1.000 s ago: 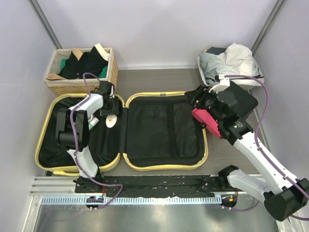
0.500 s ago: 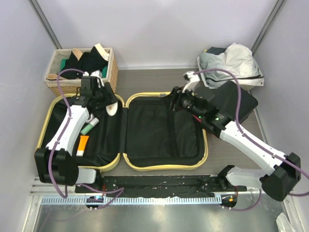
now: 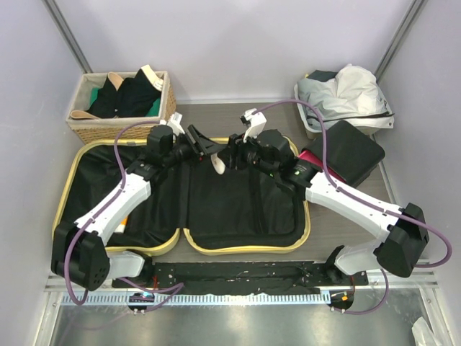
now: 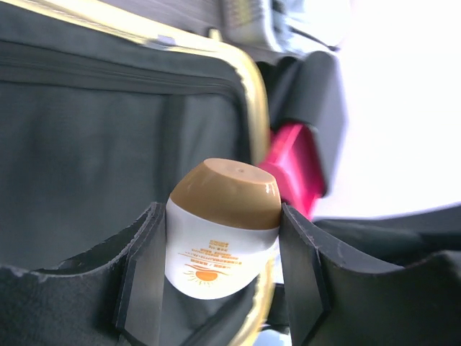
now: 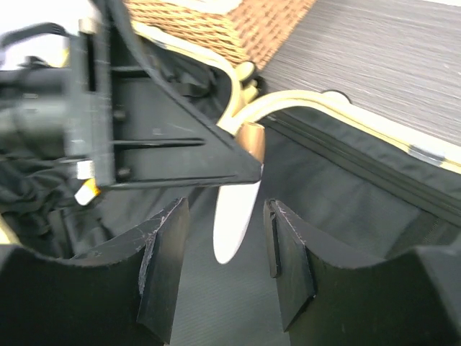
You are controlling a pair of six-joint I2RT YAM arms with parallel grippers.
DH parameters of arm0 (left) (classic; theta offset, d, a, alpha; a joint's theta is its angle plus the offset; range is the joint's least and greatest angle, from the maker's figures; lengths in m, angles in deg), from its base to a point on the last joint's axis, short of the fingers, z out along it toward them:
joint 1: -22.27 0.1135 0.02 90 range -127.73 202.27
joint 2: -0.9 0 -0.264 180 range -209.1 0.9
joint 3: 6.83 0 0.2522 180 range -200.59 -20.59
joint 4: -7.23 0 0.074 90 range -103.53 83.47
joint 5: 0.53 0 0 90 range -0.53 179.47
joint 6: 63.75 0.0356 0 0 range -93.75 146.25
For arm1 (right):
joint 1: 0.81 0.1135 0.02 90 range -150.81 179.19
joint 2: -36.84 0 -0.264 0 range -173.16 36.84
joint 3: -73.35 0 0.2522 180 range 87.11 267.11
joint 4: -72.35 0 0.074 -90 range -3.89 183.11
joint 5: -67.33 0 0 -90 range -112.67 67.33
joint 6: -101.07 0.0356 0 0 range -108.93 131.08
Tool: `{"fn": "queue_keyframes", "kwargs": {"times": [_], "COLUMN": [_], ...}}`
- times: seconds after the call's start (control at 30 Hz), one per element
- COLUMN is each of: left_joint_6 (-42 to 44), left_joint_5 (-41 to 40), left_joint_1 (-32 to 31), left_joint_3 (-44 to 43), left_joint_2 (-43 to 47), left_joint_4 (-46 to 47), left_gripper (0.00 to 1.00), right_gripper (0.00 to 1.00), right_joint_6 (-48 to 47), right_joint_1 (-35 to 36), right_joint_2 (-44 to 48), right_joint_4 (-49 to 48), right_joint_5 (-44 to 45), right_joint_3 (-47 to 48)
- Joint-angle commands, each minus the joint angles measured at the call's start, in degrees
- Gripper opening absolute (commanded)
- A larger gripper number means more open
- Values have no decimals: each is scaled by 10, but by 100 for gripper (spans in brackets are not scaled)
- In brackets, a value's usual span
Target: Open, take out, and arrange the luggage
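Observation:
The luggage (image 3: 63, 209) is a pale-yellow suitcase lying open and flat, black lining up; its rim also shows in the left wrist view (image 4: 256, 94) and the right wrist view (image 5: 360, 115). Over its right half, near the hinge, my left gripper (image 3: 209, 151) (image 4: 220, 281) is shut on a white bottle with a brown cap (image 3: 217, 165) (image 4: 220, 238), a finger pressed on each side. My right gripper (image 3: 229, 155) (image 5: 223, 267) faces it from the right. Its jaws are open and straddle the bottle's white lower end (image 5: 234, 223), with a gap on both sides.
A wicker basket (image 3: 122, 97) of dark clothes stands behind the left half. A black box (image 3: 349, 151) with a pink item (image 3: 311, 157) beside it sits right of the suitcase. Behind it is a heap of pale cloth (image 3: 346, 90).
My left gripper has carried the bottle from the left half to above the right half. The right arm has swung left from the black box to the bottle, and its jaws have narrowed a little.

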Motion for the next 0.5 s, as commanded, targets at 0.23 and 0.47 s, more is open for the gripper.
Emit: {"fn": "queue_keyframes", "kwargs": {"times": [0.23, 0.47], "left_joint_6": [-83, -81], "left_joint_5": [-26, -25], "left_joint_1": [-48, -65], "left_joint_3": [5, 2], "left_joint_2": [20, 18], "left_joint_4": [128, 127], "left_gripper": [27, 45], "right_gripper": [47, 1], "right_joint_6": [-23, -39], "right_joint_1": [5, 5], "right_joint_2": [-9, -1], "right_joint_4": [15, 14], "right_joint_5": [50, 91], "right_joint_3": [18, 15]}}
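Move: The left hand already holds the white bottle with the orange-brown cap, gripped near its middle (about 1 cm back, right and below that hand point). From the right hand, open and empty, the bottle lies some 4 cm left, 1 cm ahead and 4 cm lower. The suitcase's empty right half is centred about 13 cm back, 4 cm right and 25 cm below the right hand. The black box stands roughly 35 cm to that hand's right, level fore and aft, 20 cm lower. The right hand's fingers close around the white lower body of the bottle and pinch it, their grip effort rising as they shut, while the left fingers keep their hold nearer the cap. To meet, the left hand carries the bottle about 3 cm right and 3 cm up, rolling slightly, and the right hand sinks some 2 cm, edging right and forward. ##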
